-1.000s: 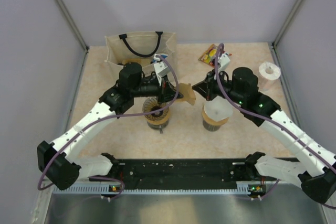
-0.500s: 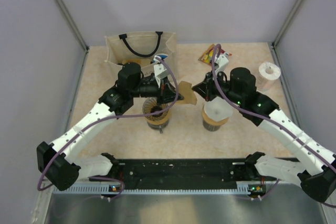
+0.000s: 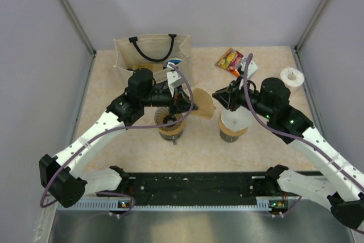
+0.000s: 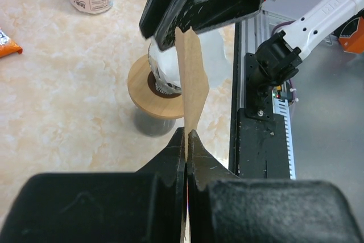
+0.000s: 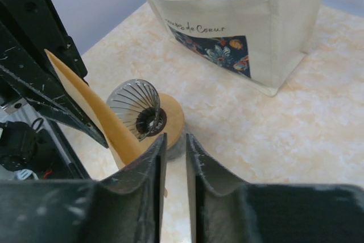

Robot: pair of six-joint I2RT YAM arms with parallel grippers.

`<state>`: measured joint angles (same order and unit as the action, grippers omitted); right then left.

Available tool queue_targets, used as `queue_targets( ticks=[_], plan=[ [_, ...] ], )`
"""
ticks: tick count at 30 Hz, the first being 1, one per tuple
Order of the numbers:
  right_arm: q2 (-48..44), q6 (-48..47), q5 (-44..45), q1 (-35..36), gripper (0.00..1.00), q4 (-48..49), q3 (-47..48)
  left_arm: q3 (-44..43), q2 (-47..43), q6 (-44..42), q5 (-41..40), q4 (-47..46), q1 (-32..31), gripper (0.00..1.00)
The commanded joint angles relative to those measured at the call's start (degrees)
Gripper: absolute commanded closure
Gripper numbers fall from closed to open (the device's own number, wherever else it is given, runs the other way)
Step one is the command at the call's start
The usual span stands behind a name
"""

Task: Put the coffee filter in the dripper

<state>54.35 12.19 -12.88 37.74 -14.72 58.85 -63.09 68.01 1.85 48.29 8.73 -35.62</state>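
My left gripper is shut on one edge of the brown paper coffee filter and holds it in the air between the two arms. In the left wrist view the filter stands edge-on out of the shut gripper. The dripper, a dark ribbed cone in a tan ring, stands just below and left of the filter. In the right wrist view the dripper lies beyond the filter. My right gripper is at the filter's right edge. Its fingers stand slightly apart with nothing between them.
A white translucent cone on a tan ring stands under my right arm. A cream tote bag stands at the back left and also shows in the right wrist view. A snack packet and a white roll lie at the back right.
My right arm has swung a little to the right and its gripper now sits at the filter's right edge. The filter looks wider and more spread. The left arm has hardly moved.
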Motion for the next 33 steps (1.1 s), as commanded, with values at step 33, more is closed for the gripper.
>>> queue_targets(
  ticks=[33],
  plan=[
    [-5.48, -8.58, -4.96, 0.41, 0.37, -3.73, -3.22, -4.94, -2.09, -8.53, 2.60, 5.24, 0.81, 1.00]
  ],
)
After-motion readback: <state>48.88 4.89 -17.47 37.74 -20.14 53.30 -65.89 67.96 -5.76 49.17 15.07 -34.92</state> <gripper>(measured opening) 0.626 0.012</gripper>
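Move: Just ahead and right of the brown paper filter's free edge, the right hand has the filter's middle some 5 cm to its left, 3 cm back and about 2 cm lower. The white-filter dripper sits about 5 cm right, 3 cm back and 15 cm below. The left hand grips the filter; the steel dripper on its wooden collar lies roughly 8 cm to its left, 2 cm ahead and 15 cm below it. Opening its nearly shut fingers to well over half, the right hand backs off about 3 cm towards its base and to the right, away from the filter. It then sinks some 4 cm and eases a little left, tipping slightly, so that the rear finger comes close to the filter's free corner. The left hand keeps its pinch, dipping barely 1 cm and coming back up. ##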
